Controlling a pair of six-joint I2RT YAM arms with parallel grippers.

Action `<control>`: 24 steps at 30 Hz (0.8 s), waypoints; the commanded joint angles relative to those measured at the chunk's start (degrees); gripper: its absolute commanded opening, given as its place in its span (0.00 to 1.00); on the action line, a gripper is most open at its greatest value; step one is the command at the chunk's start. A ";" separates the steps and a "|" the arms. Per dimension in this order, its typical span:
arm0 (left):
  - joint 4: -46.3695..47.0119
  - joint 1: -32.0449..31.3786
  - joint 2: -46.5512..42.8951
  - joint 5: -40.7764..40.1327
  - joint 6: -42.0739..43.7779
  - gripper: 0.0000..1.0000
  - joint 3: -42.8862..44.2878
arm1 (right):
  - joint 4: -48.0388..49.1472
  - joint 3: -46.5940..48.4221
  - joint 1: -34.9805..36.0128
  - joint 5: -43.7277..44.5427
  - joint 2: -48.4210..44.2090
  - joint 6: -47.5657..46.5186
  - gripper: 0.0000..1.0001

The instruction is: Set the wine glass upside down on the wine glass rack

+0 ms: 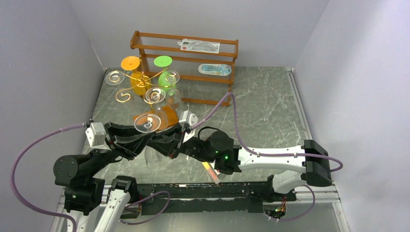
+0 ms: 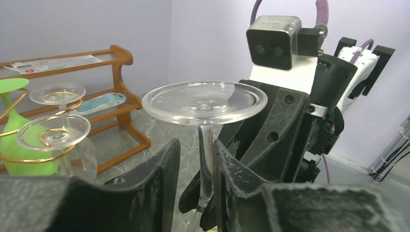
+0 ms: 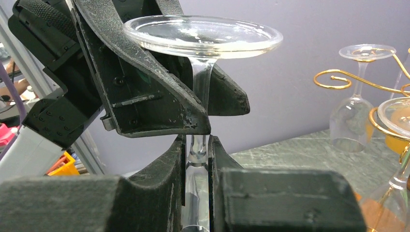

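A clear wine glass (image 1: 147, 122) hangs upside down, foot up, above the near left part of the table, between both arms. My right gripper (image 3: 198, 145) is shut on its stem low down, near the bowl. My left gripper (image 2: 197, 150) stands open around the stem (image 2: 207, 154) higher up; one finger touches it and the other stands clear with a gap. The two grippers (image 1: 153, 140) (image 1: 168, 145) meet head-on under the foot (image 3: 203, 35). The wine glass rack (image 1: 143, 84), gold wire with spiral arms, stands behind and slightly to the left.
On the rack hang an orange glass (image 1: 131, 65), a green glass (image 1: 163, 63) and clear glasses (image 1: 115, 77). A three-tier wooden shelf (image 1: 186, 48) with packets stands against the back wall. Side walls close in left and right.
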 commanded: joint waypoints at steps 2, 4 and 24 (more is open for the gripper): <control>1.86 -0.24 1.78 4.31 -1.95 0.30 -1.66 | 3.45 -0.21 0.12 -3.36 -1.30 -1.28 0.00; 3.17 -0.22 2.60 7.10 -3.14 0.27 -2.32 | 3.43 -0.16 0.07 -3.28 -1.15 -1.28 0.00; 4.41 -0.22 0.61 6.46 3.95 0.05 -6.34 | -2.47 -4.45 -0.06 3.91 -6.66 4.48 0.52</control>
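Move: The wine glass hangs upside down with its stem still pinched low, near the bowl, by my right fingers, mid-stem about 2 cm above them. My open left fingers straddle it higher up, the stem some 2 cm to their right and about 1 cm lower. From my left hand, the rack's empty hook lies roughly 12 cm ahead, 6 cm left and 5 cm lower; the nearest hanging glass about 12 cm ahead, 3 cm right and 12 cm lower. I take the glass over: my left hand eases down about 2.5 cm and 2 cm to the right, turning roughly 10 degrees clockwise, and shuts its fingers on the stem just under the upturned foot. My right hand keeps its pinch while sinking some 2 cm with the glass, and only at the very end opens to let go of the stem. ##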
